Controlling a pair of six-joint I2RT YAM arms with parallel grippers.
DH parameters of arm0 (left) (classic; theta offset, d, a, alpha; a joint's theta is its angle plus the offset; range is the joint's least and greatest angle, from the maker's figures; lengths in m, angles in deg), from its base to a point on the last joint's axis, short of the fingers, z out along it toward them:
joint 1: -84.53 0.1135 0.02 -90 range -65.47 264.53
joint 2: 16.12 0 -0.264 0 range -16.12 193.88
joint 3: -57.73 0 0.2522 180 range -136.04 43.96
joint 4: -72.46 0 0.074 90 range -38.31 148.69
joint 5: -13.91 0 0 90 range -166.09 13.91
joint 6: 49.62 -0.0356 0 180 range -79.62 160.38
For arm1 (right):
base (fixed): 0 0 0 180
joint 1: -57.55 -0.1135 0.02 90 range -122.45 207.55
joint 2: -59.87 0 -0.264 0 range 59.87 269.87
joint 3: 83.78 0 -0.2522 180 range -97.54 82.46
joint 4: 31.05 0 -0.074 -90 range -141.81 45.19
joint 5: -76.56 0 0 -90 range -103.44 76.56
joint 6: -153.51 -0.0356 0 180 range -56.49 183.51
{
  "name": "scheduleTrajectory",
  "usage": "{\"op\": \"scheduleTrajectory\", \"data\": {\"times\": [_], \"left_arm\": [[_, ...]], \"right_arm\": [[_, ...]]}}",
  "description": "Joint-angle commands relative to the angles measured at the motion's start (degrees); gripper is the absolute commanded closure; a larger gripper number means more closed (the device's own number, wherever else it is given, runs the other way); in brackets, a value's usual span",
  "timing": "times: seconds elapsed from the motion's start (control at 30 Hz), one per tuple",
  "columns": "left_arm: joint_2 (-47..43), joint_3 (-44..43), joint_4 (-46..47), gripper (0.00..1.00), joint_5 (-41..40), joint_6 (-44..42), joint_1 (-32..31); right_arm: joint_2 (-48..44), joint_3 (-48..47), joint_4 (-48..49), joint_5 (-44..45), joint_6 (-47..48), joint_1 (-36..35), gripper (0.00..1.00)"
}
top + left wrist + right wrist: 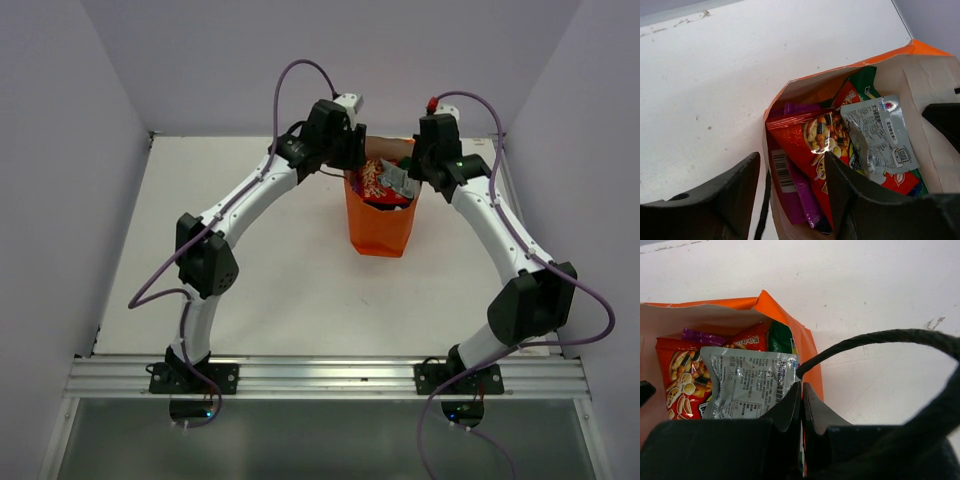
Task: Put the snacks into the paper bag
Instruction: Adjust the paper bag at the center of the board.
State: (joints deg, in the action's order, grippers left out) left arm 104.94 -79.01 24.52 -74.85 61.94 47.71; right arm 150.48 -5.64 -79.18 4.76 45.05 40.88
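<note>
The orange paper bag [378,228] stands upright at mid-table, with the snacks inside. A red packet [810,135], a silver-grey one [880,135], a magenta-purple one [801,197] and a green-and-white one [863,82] show in its mouth. My left gripper [792,157] is open over the bag's left rim, with one finger outside the wall and one inside against the red packet. It holds nothing. My right gripper [801,386] is shut on the bag's right wall [807,347], beside the silver-grey packet [750,380]. A black cord handle [880,337] loops over the right gripper.
The white table [250,280] lies all round the bag, and pale walls close it in on three sides. A metal rail [330,378] carrying both arm bases runs along the near edge. The other black cord handle [762,200] hangs by my left finger.
</note>
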Motion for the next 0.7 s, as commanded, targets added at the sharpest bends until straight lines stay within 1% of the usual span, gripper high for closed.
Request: {"op": "scheduleTrajectory", "data": {"times": [0.0, 0.07, 0.1, 0.17, 0.2, 0.23, 0.4, 0.47, 0.67], "left_arm": [[-5.2, 0.2, 5.6, 0.40, 0.9, -1.5, 0.4], [-6.7, 1.2, 6.5, 0.29, 0.0, -1.9, 0.5], [-8.1, 2.0, 7.4, 0.20, -0.3, -2.0, 0.5], [-9.7, 3.1, 7.9, 0.11, -2.8, -2.5, 0.5], [-11.1, 3.8, 8.5, 0.04, -3.8, -2.7, 0.5], [-11.8, 5.3, 8.9, 0.00, -5.7, -2.8, 0.5], [-14.5, 7.1, 10.1, 0.00, -6.7, -3.6, 0.4], [-15.1, 7.2, 10.2, 0.00, -5.4, -3.2, 0.5], [-16.8, 9.5, 11.8, 0.00, -3.5, 0.0, 0.5]], "right_arm": [[-0.1, -2.2, 0.4, -2.3, 1.2, 0.2, 0.94], [-0.7, -2.6, 0.2, -2.4, 1.4, 0.2, 0.90], [-1.0, -3.1, 0.0, -2.4, 1.6, 0.2, 0.84], [-1.4, -3.8, -0.6, -2.1, 2.3, 0.3, 0.76], [-1.6, -4.3, -0.7, -1.9, 2.4, 0.2, 0.73], [-2.1, -4.3, -1.0, -1.6, 2.6, 0.2, 0.68], [-2.8, -4.7, -1.1, -0.7, 3.1, 0.3, 0.59], [-2.7, -4.8, -1.3, -1.1, 3.0, 0.2, 0.58], [-2.9, -4.7, -0.8, -1.1, 3.1, 0.2, 0.57]]}}
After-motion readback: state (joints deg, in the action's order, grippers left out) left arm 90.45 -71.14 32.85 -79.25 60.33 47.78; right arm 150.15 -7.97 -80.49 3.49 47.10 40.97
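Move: The left hand, its fingers already parted astride the paper bag's left rim, has the bag's middle about 7 cm to its right, 2 cm back and 11 cm below; the red snack packet inside lies some 5 cm right, 4 cm back and 7 cm down. The right hand, still pinching the right rim, has the bag's middle roughly 7 cm left, 2 cm back, 11 cm below, and the silver packet 4 cm left, 2 cm back, 7 cm down. Left hand opens wide and rises about 11 cm off the bag's left rim; right fingers unpinch the other. ##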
